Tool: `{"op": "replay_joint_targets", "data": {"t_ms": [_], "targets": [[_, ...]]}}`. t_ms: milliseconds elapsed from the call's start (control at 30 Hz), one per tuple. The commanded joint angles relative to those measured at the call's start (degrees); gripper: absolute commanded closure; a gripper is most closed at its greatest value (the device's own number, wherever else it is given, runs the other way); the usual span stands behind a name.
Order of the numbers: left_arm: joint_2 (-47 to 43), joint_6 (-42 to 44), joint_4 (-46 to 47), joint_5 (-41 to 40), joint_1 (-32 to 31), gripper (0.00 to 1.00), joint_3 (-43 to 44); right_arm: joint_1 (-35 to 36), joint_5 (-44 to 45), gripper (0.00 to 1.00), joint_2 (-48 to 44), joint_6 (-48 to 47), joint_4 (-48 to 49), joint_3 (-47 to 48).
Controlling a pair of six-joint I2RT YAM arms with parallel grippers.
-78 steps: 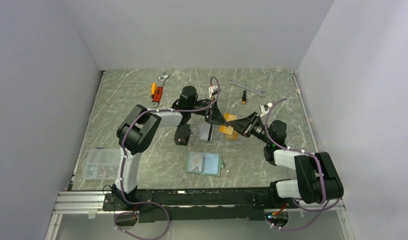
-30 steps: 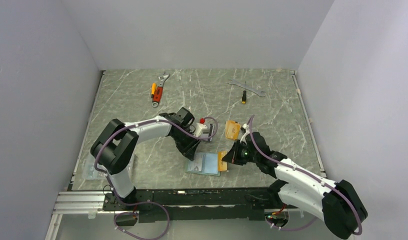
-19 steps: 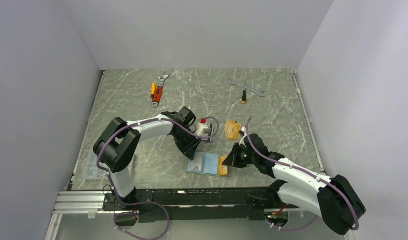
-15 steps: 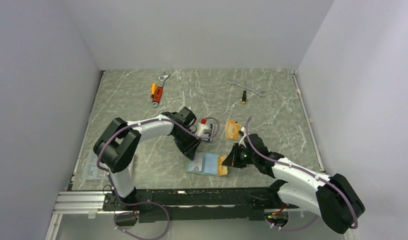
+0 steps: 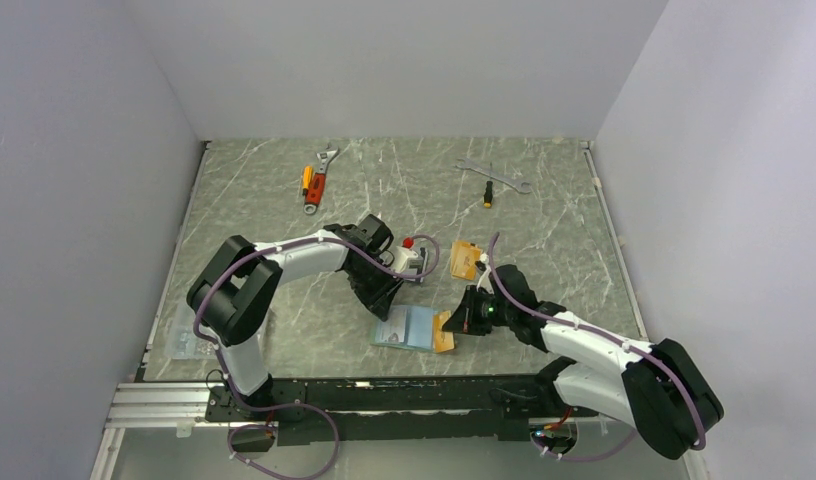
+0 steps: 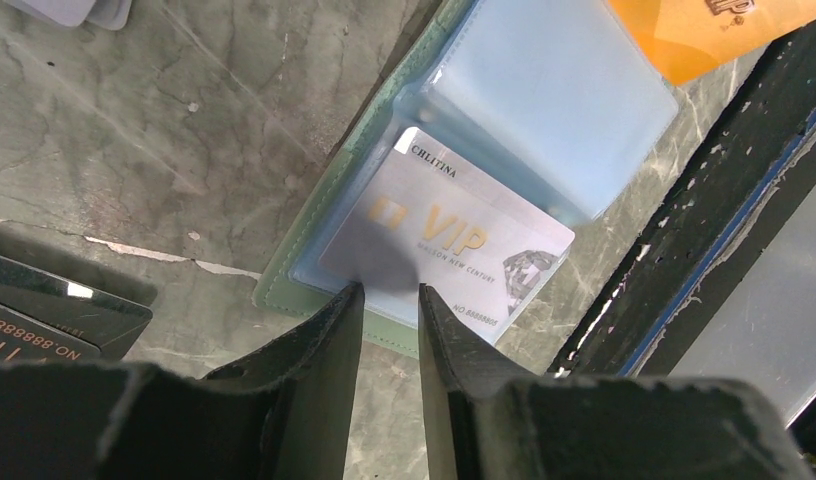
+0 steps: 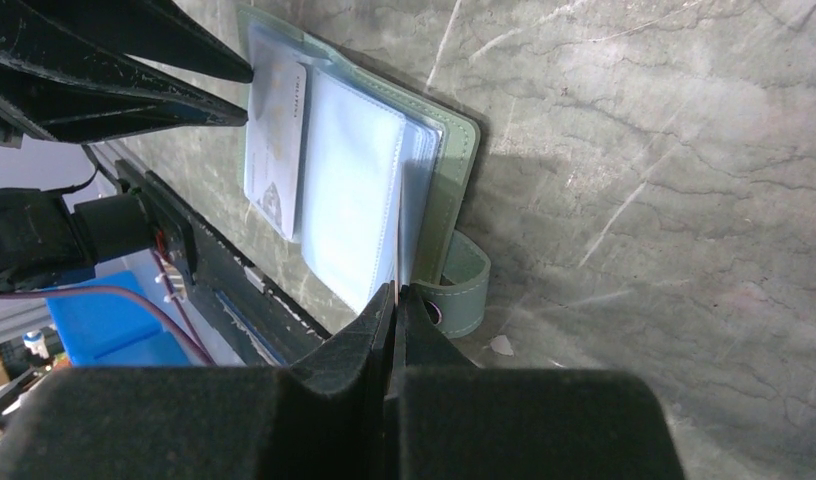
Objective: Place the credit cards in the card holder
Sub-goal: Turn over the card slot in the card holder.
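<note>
The sage-green card holder [image 5: 409,327] lies open near the table's front edge, its pale blue sleeves up. A silver-grey VIP card [image 6: 454,245] sits half inside one sleeve. My right gripper [image 5: 462,322] is shut on an orange card [image 5: 444,332], held on edge at the holder's right side by the snap tab [image 7: 464,290]. My left gripper [image 6: 389,290] stands open by a narrow gap, its tips at the holder's green edge [image 6: 314,215] with nothing between them. Another orange card [image 5: 465,260] lies on the table behind. A black card [image 6: 44,310] lies beside my left fingers.
An orange-handled wrench [image 5: 317,180] lies at the back left, a silver wrench [image 5: 494,172] and a small screwdriver [image 5: 488,193] at the back right. A clear plastic box [image 5: 184,335] sits front left. The black rail [image 5: 384,395] runs just before the holder.
Both arms came down from mid-table to the holder. Over the last second the right gripper brought the orange card closer to the holder's right side; the left jaws narrowed a little.
</note>
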Motion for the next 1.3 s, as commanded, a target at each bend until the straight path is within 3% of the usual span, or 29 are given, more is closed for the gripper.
{"op": "replay_joint_targets", "data": {"t_ms": [0,700,1000,1267], "targets": [[-0.8,1.5,0.2,-0.9,-0.8,0.67,-0.4,-0.6,-2.8,1.0,-0.4,-2.1,1.8,0.7],[-2.3,1.3,-0.1,-0.7,-0.6,0.7,-0.1,-0.8,-10.6,1.0,-1.4,-5.0,-1.1,6.2],[-5.0,1.6,-0.1,9.5,6.9,0.68,-0.5,0.0,-13.0,1.0,8.6,-1.4,10.0,7.4],[-6.4,5.2,-2.3,9.1,8.2,0.69,-0.4,2.4,-13.6,1.0,17.0,-0.9,14.6,11.6]]}}
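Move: The card slot to be turned is the open holder's right one, its middle some 5 cm left of the right hand, 1 cm nearer the base and 3 cm lower; the VIP card in the other slot is 6 cm left of that middle. The silver cards lie 11 cm ahead and 6 cm left of the right hand, the loose orange cards 12 cm ahead and 4 cm right. From the left hand the slot is about 7 cm right, 3 cm back and 2 cm below. The right-hand card slot is levered up at its outer edge by the orange card that the right hand keeps pinched: the hand rises some 3 cm, easing slightly back, then sweeps left and a little forward while sinking part-way, about 5 cm left in all, turning some 10 degrees counter-clockwise. The left hand first holds still at the VIP card's edge, then withdraws up, forward and left. ##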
